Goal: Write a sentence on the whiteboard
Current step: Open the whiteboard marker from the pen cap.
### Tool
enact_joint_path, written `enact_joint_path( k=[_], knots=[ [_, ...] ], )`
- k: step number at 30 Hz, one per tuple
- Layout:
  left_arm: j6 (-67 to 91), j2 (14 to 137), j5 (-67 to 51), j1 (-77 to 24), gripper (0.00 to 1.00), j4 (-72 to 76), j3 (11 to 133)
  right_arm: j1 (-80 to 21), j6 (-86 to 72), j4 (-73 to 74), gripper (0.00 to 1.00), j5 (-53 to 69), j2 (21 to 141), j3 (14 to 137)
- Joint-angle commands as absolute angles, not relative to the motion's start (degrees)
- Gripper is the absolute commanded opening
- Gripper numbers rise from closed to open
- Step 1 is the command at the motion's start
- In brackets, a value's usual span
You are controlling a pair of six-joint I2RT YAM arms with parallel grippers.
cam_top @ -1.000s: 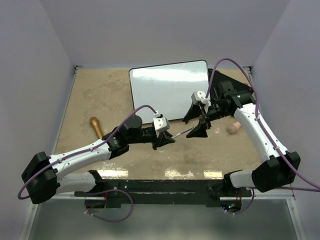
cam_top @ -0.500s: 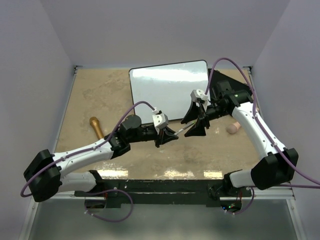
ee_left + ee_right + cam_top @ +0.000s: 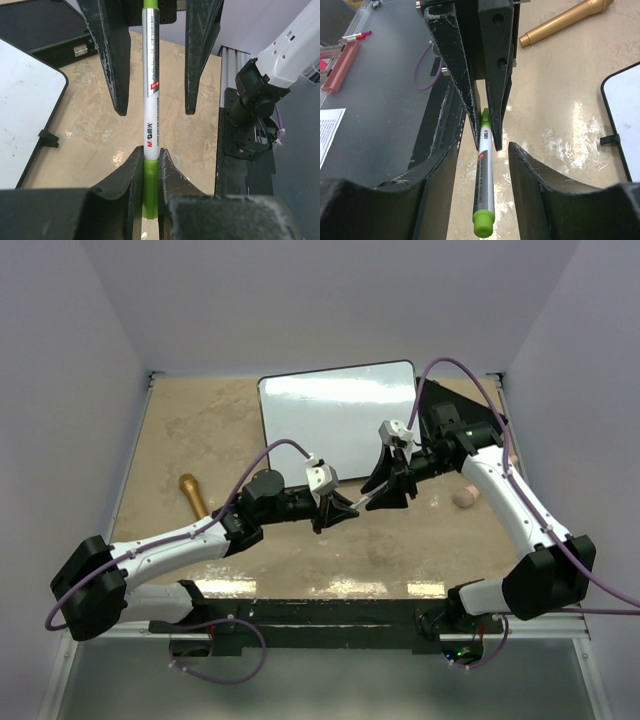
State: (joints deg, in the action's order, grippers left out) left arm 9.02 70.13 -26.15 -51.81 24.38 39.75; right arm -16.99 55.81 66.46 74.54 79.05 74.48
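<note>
The whiteboard (image 3: 340, 425) lies flat at the back middle of the table, its surface blank; its corner shows in the left wrist view (image 3: 25, 115) and its edge in the right wrist view (image 3: 625, 115). In front of it, above the table, a white marker with green ends (image 3: 365, 503) spans the two grippers. My left gripper (image 3: 345, 510) is shut on the marker's green end (image 3: 148, 170). My right gripper (image 3: 385, 495) straddles the barrel (image 3: 486, 175), open, with a gap on each side. Its fingers (image 3: 112, 60) flank the marker in the left wrist view.
A gold cylindrical object (image 3: 192, 494) lies on the left of the table. A small pink object (image 3: 465, 497) lies at the right. A flat black case (image 3: 450, 410) sits beside the whiteboard's right edge, under the right arm.
The right gripper's jaws have narrowed around the marker and the right arm has slid a little left along it. The left gripper has kept its grip and edged slightly right.
</note>
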Motion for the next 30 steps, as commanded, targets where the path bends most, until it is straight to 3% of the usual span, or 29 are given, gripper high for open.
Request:
enact_joint_path(
  k=[1, 6, 7, 12, 30],
  knots=[
    [9.93, 69.7, -25.49, -51.86, 0.0, 29.62, 40.96, -17.31, 52.3, 62.67, 0.45, 75.94, 76.73, 73.13],
    [10.28, 69.78, -25.49, -51.86, 0.0, 30.41, 40.52, -17.23, 51.24, 61.79, 0.3, 76.46, 76.03, 73.3],
    [10.28, 69.96, -25.75, -51.86, 0.0, 30.41, 40.52, -17.31, 51.24, 62.05, 0.18, 76.55, 76.11, 73.39],
    [10.37, 70.49, -26.02, -51.86, 0.0, 30.41, 40.43, -17.31, 52.47, 62.84, 0.0, 76.82, 76.11, 73.83],
    [-2.61, 65.4, -24.71, -51.77, 0.0, 31.47, 31.21, -14.24, 60.55, 69.17, 0.0, 73.92, 72.69, 76.47]
  ],
)
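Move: The left hand already pinches the marker's green cap; the barrel's middle lies about 5 cm to its right and 3 cm ahead, roughly level. From the right hand, whose half-open fingers straddle the marker, that middle is some 2 cm left and 1 cm back, also level, with the cap about 7 cm left and 4 cm back. The whiteboard's middle is about 24 cm ahead, 9 cm left and 20 cm below. Right fingers close to pinch the barrel; both hands then rise about 1 cm, the left keeping the cap. ##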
